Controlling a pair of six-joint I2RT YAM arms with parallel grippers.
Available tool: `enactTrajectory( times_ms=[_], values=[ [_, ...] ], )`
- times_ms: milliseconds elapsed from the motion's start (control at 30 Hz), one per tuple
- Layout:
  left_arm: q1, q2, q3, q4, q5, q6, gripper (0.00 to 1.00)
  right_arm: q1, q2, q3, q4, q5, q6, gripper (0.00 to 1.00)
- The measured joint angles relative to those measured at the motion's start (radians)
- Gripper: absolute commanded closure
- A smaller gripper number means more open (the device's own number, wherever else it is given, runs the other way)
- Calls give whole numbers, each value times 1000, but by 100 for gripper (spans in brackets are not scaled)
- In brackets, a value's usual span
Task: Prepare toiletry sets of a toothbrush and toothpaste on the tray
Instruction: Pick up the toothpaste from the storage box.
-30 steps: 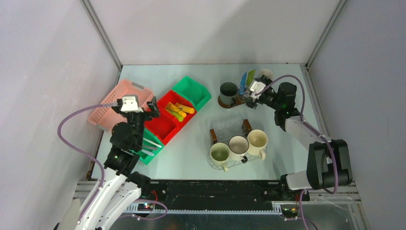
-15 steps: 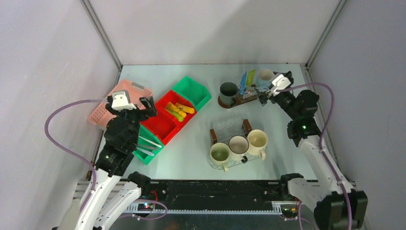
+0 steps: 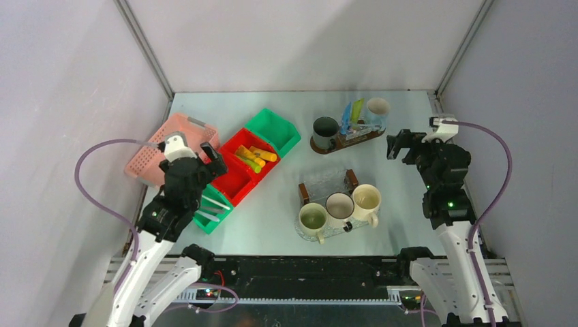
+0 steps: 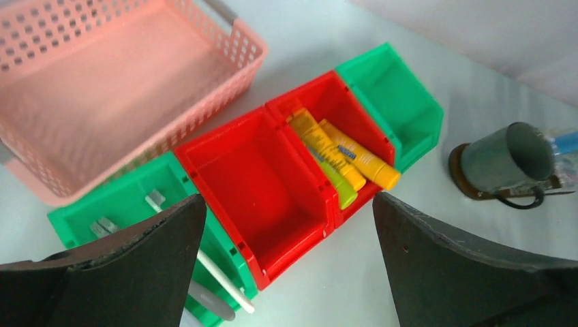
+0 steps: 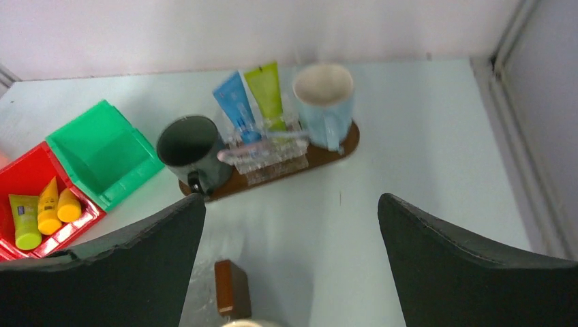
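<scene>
A brown oval tray (image 3: 364, 139) at the back holds a dark mug (image 5: 187, 146), a pale blue mug (image 5: 324, 92), a blue toothpaste tube (image 5: 232, 99), a green one (image 5: 264, 88) and a pale toothbrush (image 5: 262, 142) lying across a clear holder. My right gripper (image 3: 401, 144) hangs open and holds nothing, to the right of and nearer than that tray. More toothpaste tubes (image 4: 341, 153), yellow, orange and green, lie in a red bin (image 3: 255, 158). Toothbrushes (image 4: 211, 269) lie in the near green bin (image 3: 213, 206). My left gripper (image 4: 286, 204) is open above these bins, holding nothing.
A second tray (image 3: 326, 182) near the front carries three mugs (image 3: 339, 206) side by side. A pink basket (image 3: 170, 146) stands at the left. Next to the tube bin are a bare red bin (image 4: 252, 184) and a bare green bin (image 3: 272, 131).
My right gripper has drawn back from the oval tray to the right and nearer, its jaws staying open. The left arm has shifted a little over the bins.
</scene>
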State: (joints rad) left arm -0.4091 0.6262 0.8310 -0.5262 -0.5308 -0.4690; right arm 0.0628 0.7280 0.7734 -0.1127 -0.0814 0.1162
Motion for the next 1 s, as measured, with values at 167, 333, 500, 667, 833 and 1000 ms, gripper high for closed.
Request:
enactTrajectory(
  times_ms=[167,333,500,667,833,1000],
  values=[
    [0,108,12,-97,11,-116,1,-41,20,0,-148,37,158,1],
    [0,267,82,-161,37,-196,2,-91,50,9,-271,71,312,1],
    [0,467,218,-223,93,-254,5,-117,19,9,-327,53,370,1],
    [0,688,401,-278,177,-303,7,-114,-44,9,-337,52,363,1],
    [-3,852,523,-318,222,-356,16,-83,-74,9,-347,121,346,1],
    [-22,1001,659,-372,217,-415,28,-37,-84,9,-350,194,329,1]
  ],
)
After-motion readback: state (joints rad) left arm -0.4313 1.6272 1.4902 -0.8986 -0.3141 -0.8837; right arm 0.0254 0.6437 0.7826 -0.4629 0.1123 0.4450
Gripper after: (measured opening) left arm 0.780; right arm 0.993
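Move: The three toothpaste tubes in the red compartment lie about 12 cm ahead of the left hand, some 9 cm to its right and 19 cm below. The empty red compartment sits about 9 cm nearer the robot and 8 cm left of the tubes; the empty green compartment is 10 cm farther out and 6 cm right of them. From the right hand, the tubes are roughly 44 cm to the left, 5 cm ahead and 22 cm lower. Towards the toothpaste tubes the empty left hand first drops steeply, then swings out forward and to the right in about equal parts, some 11 cm each way and 9 cm down in all, tipping its fingers down by nearly 40 degrees and starting to narrow them late, without a touch. The empty right hand sinks, rises a little again and draws back and right, open and turning clockwise. ##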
